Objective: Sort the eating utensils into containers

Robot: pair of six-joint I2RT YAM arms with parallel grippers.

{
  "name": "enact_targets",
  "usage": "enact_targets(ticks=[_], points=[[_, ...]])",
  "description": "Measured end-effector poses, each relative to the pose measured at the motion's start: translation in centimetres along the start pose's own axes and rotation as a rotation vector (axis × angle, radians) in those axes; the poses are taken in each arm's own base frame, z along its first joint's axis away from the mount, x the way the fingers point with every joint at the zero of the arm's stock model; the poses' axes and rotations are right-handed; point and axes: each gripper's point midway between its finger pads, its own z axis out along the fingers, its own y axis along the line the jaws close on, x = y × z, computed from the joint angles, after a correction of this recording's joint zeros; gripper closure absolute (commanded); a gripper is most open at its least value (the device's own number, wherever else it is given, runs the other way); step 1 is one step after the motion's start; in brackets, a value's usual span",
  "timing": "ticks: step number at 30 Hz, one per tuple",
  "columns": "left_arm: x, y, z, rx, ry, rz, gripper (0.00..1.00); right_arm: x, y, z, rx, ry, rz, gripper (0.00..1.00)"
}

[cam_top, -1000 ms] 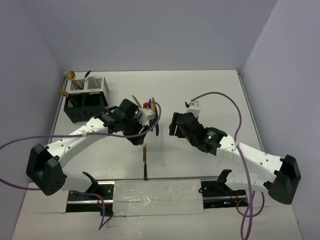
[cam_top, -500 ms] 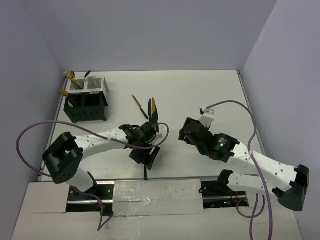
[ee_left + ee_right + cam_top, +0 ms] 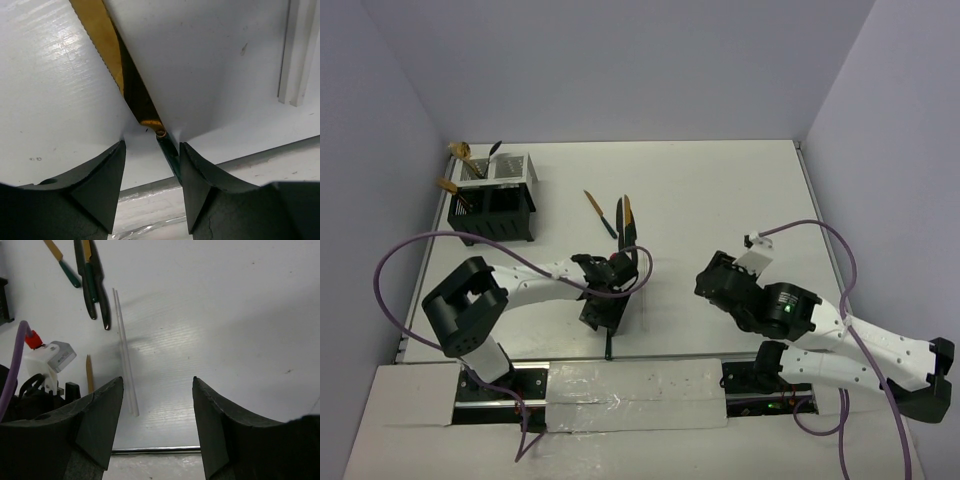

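Note:
A knife with a gold serrated blade (image 3: 107, 50) and a dark handle (image 3: 170, 155) lies near the table's front edge (image 3: 610, 345). My left gripper (image 3: 603, 310) (image 3: 152, 147) is down over it, open. The handle runs between the fingers against the right one, with a gap to the left one. Farther back lie loose utensils: a gold and green one (image 3: 592, 205) (image 3: 62, 262) and a dark cluster (image 3: 625, 220) (image 3: 92, 285). The black caddy (image 3: 492, 210) at the back left holds a few utensils (image 3: 460, 150). My right gripper (image 3: 712, 283) (image 3: 157, 382) hangs open over bare table.
A thin white stick (image 3: 125, 350) lies between the two grippers, right of the knife's tip (image 3: 89, 372). A metal strip (image 3: 640, 362) runs along the front edge. White walls close in the table on the left, back and right.
The left arm pulled back from the loose utensils toward the front and came down over the knife, its jaws narrowing. The right arm drew back toward the front right.

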Motion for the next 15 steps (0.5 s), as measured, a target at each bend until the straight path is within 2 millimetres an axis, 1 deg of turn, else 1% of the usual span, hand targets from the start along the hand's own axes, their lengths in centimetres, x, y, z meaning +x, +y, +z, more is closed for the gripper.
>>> enact_targets(ticks=[3,4,6,7,9,10,11,13,15], points=[[0.1,-0.2,0.1,-0.015,-0.012,0.007,0.44,0.2,-0.5,0.1,0.025,0.0,-0.015,0.36],[0.3,-0.4,0.1,-0.015,-0.015,0.015,0.49,0.3,-0.6,0.2,0.034,0.0,-0.022,0.36],[0.5,-0.8,0.1,-0.014,-0.018,0.026,0.56,0.3,-0.7,0.2,0.042,-0.001,-0.031,0.36],[0.5,-0.9,0.2,-0.014,-0.022,0.029,0.64,0.4,-0.7,0.2,0.044,0.0,-0.033,0.36],[0.6,-0.9,0.3,-0.016,-0.024,0.028,0.73,0.4,-0.5,0.1,0.041,0.001,-0.031,0.36],[0.7,-0.9,0.3,-0.015,-0.024,0.023,0.84,0.4,-0.5,0.1,0.041,-0.002,-0.028,0.36],[0.6,-0.8,0.3,-0.017,-0.024,0.016,0.9,0.4,-0.6,0.0,0.043,-0.002,-0.026,0.36],[0.6,-0.9,0.3,-0.012,-0.02,0.008,0.95,0.3,-1.0,-0.1,0.052,-0.004,-0.024,0.36],[0.5,-0.8,0.4,-0.011,-0.014,0.001,0.97,0.2,-1.2,-0.2,0.054,-0.009,-0.014,0.36]])
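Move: The green-handled knife lies on the table right under the left hand: its middle is about 1 cm ahead, 1 cm to the right and 1 cm below, its handle running back between the open fingers, nearer the right one. The thin white sticks have their middle some 8 cm ahead and 8 cm to the right; the bunch of knives is roughly 22 cm ahead and 4 cm right. From the right hand this single knife is about 21 cm left, 6 cm back and 17 cm below. The knife's green handle, just behind the gold blade, is pinched by the left fingers, which go from about half open to nearly shut around it. While closing, the left hand eases only about 1 cm back and slightly right, staying low over the near table edge and pointing straight down with hardly any turn. ##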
